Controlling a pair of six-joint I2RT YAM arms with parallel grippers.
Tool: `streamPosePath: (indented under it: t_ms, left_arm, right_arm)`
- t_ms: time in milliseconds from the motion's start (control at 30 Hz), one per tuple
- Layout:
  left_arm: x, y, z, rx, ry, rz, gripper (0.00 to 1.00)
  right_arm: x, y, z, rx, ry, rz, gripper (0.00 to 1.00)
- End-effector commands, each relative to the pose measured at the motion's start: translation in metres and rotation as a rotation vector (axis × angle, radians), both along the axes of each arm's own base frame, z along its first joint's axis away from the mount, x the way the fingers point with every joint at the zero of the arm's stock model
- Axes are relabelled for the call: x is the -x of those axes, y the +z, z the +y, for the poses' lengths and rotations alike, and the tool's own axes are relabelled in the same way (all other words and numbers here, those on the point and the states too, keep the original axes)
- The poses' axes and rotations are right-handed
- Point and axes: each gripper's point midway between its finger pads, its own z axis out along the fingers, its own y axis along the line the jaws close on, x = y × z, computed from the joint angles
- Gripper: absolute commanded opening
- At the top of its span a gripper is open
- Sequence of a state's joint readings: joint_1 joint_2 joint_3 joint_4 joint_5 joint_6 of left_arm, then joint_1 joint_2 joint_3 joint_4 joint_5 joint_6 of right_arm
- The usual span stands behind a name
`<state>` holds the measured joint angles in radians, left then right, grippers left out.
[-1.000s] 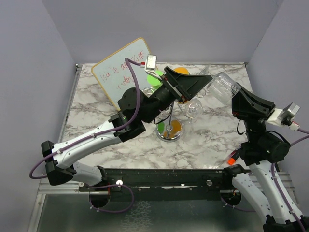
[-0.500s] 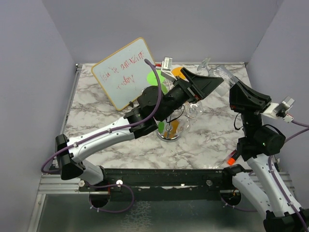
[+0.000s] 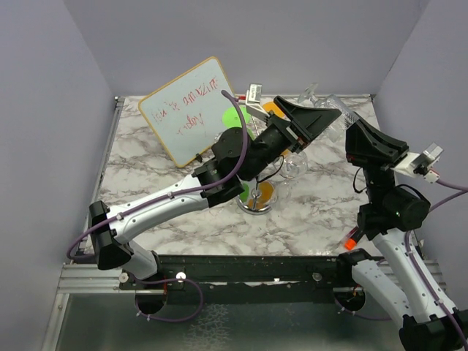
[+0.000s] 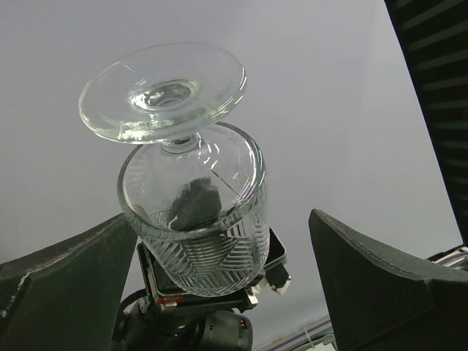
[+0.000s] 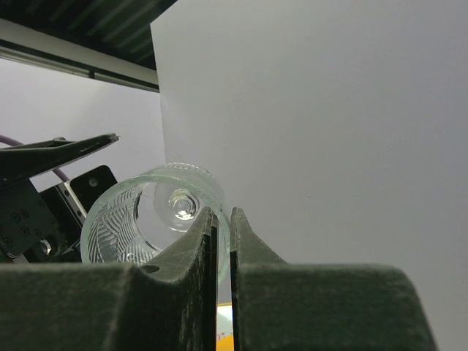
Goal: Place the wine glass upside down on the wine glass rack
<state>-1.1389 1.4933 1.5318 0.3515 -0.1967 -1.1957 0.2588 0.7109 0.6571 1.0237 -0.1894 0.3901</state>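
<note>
My right gripper (image 3: 353,137) (image 5: 223,216) is shut on the rim of the clear, patterned wine glass (image 3: 338,103) (image 5: 146,219), held in the air over the table's far right. The glass's foot (image 4: 164,91) points away from that gripper. My left gripper (image 3: 318,121) (image 4: 219,219) is wide open just beside the glass. In the left wrist view the bowl (image 4: 197,219) shows between the two fingers and touches neither. The chrome wine glass rack (image 3: 256,199) stands mid-table below the left arm, partly hidden by it.
Another glass (image 3: 292,167) hangs on the rack. A whiteboard (image 3: 186,106) with red writing leans at the back left. A green disc (image 3: 234,117) and an orange disc (image 3: 274,107) sit on top of the rack. Grey walls close in the table.
The left arm has stretched to the right, bringing its open gripper up to the glass. The right gripper has carried the glass back and slightly left.
</note>
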Motion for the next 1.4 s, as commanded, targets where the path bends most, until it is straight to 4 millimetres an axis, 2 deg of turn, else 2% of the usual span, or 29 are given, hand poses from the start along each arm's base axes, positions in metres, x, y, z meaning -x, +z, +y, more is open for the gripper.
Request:
streamPosePath:
  t_ms: [0, 233, 500, 633, 833, 900, 1033, 1133, 1233, 1367]
  left_arm:
    - [0.005, 0.034, 0.002, 0.119, -0.036, 0.011, 0.98]
    - [-0.006, 0.036, 0.002, 0.115, 0.027, 0.001, 0.95]
    - [-0.010, 0.026, 0.001, 0.103, 0.042, 0.019, 0.91]
    - [-0.008, 0.025, 0.000, 0.108, 0.013, 0.029, 0.82]
    - [-0.012, 0.021, 0.004, 0.111, 0.021, 0.035, 0.60]
    - [-0.012, 0.019, 0.005, 0.114, 0.014, 0.027, 0.53]
    - [-0.010, 0.017, 0.008, 0.118, -0.006, -0.013, 0.43]
    - [-0.009, 0.019, 0.015, 0.108, 0.006, -0.074, 0.42]
    - [-0.009, 0.020, 0.027, 0.073, 0.054, -0.160, 0.42]
    - [-0.010, 0.028, 0.051, -0.015, 0.162, -0.341, 0.42]
  right_arm:
    - [0.012, 0.017, 0.001, 0.048, -0.033, -0.083, 0.01]
    - [0.011, 0.012, 0.009, 0.171, -0.089, -0.098, 0.01]
    - [0.009, -0.004, 0.024, 0.393, -0.134, -0.095, 0.01]
    - [0.010, -0.012, 0.030, 0.505, -0.156, -0.116, 0.01]
    - [0.010, -0.017, 0.033, 0.537, -0.126, -0.055, 0.02]
    - [0.007, -0.016, 0.032, 0.525, -0.101, 0.004, 0.08]
    - [0.011, -0.014, 0.027, 0.460, -0.080, 0.058, 0.38]
    - [0.018, -0.009, 0.017, 0.377, -0.085, 0.082, 0.55]
    - [0.027, -0.007, 0.009, 0.325, -0.094, 0.099, 0.64]
    - [0.038, -0.008, 0.001, 0.294, -0.104, 0.118, 0.69]
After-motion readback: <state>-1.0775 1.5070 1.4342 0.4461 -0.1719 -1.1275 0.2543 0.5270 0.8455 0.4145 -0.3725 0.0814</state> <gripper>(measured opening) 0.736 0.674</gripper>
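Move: The right fingers still hold the upturned wine glass by its rim; its bowl lies about 2 cm ahead, 4 cm left and 3 cm above that hand. From the open left hand the bowl is some 2 cm ahead and 3 cm right, just beyond the fingertips. The rack stands roughly 20 cm left and 4 cm back, well below; its hanging orange glass is about 16 cm left, 5 cm ahead, 12 cm lower. Left closes on the bowl, sinking and advancing 3 cm; right rolls 25 degrees, then opens and backs off. ##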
